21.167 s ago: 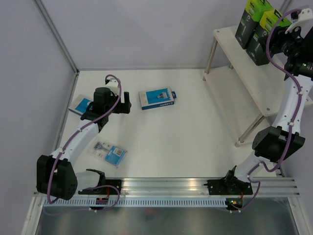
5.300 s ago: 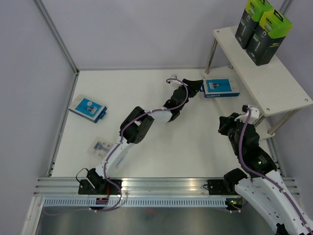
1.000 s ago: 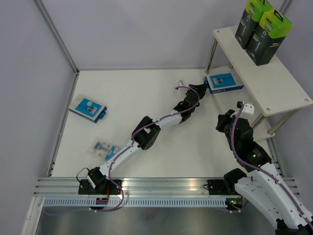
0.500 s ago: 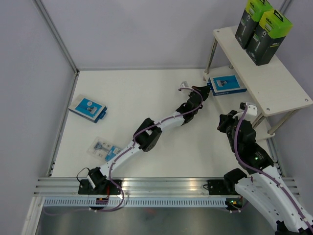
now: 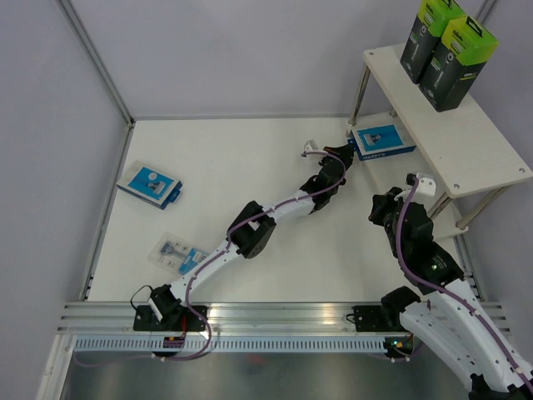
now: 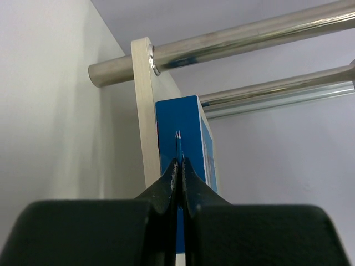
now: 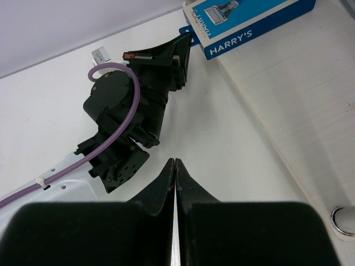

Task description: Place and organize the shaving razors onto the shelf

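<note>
A flat blue-and-white razor box (image 5: pixel 381 140) lies on the lower board of the shelf (image 5: pixel 456 218), by its left edge. My left gripper (image 5: pixel 348 150) reaches across the table and is shut on the box's thin blue hang tab (image 6: pixel 178 145); the right wrist view shows the same grip (image 7: pixel 186 40) on the box (image 7: pixel 249 19). My right gripper (image 7: pixel 175 161) hangs shut and empty over the table in front of the shelf (image 7: pixel 288 94). Two black boxes with lime-green tops (image 5: pixel 433 37) stand on the upper board (image 5: pixel 466 142).
Another blue-and-white box (image 5: pixel 150 183) lies at the table's far left, and a clear blister pack (image 5: pixel 179 254) sits nearer the front left. The left arm (image 5: pixel 250 233) stretches diagonally across the table. Silver shelf legs (image 6: pixel 233 41) stand close to the held box.
The left gripper carried the blue box from the middle of the table onto the lower board. The right arm has moved down from the upper board to over the table.
</note>
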Controlling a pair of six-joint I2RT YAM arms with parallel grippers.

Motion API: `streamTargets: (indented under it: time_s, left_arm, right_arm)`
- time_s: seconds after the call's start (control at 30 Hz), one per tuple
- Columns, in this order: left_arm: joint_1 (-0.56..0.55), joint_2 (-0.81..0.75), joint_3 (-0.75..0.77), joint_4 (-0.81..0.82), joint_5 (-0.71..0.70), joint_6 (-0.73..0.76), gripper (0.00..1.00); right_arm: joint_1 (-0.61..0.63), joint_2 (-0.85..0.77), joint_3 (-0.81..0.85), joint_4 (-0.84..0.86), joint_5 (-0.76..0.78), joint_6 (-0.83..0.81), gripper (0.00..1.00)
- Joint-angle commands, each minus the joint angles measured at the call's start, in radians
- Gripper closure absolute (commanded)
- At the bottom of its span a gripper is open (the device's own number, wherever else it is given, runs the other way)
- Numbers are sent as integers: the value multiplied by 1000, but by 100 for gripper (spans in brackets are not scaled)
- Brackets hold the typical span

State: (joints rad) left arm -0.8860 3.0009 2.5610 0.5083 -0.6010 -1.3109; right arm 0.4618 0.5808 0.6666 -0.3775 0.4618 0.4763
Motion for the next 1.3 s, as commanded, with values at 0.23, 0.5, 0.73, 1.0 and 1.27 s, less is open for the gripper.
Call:
streamTargets:
  time_s: [0.23, 0.5, 0.73, 1.0, 1.27]
  left_arm:
    - [4, 36, 67, -50, -46, -22, 98]
    - [7, 29, 59, -53, -17, -25, 91]
    - [31, -83, -113, 73, 61, 27, 60]
    - [47, -235, -375, 311, 98, 147, 32]
    - [68, -295, -469, 397, 176, 139, 21]
  right_arm:
    - [0, 21, 24, 23, 3, 13, 96]
    - [0, 21, 27, 25, -5, 21, 96]
    - [0, 10, 25, 14, -5, 24, 96]
    - [1, -30, 18, -1, -23, 47, 96]
    - [0, -47, 21, -1, -46, 61, 96]
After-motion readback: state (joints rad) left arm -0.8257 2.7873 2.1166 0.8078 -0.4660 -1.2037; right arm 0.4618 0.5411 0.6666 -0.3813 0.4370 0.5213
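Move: The blue Harry's razor box lies on the lower shelf with its hang tab between the left fingertips, its middle about 9 cm to the left hand's right, 2 cm ahead and level with it. The shelf's corner post stands some 6 cm ahead of that hand and 1 cm to its left; the lower board's middle is roughly 8 cm back, 17 cm right and 2 cm lower. From the right hand the box is about 30 cm ahead, 3 cm right, 14 cm below. The razor box's hang tab, still pinched at first by the nearly motionless left fingers, is let go as they spread to about three quarters open. While opening, the left hand dips some 3 cm, slides about 4 cm left away from the box, then rises again to end just above its starting height, fingertips tilted up about 5 degrees. ##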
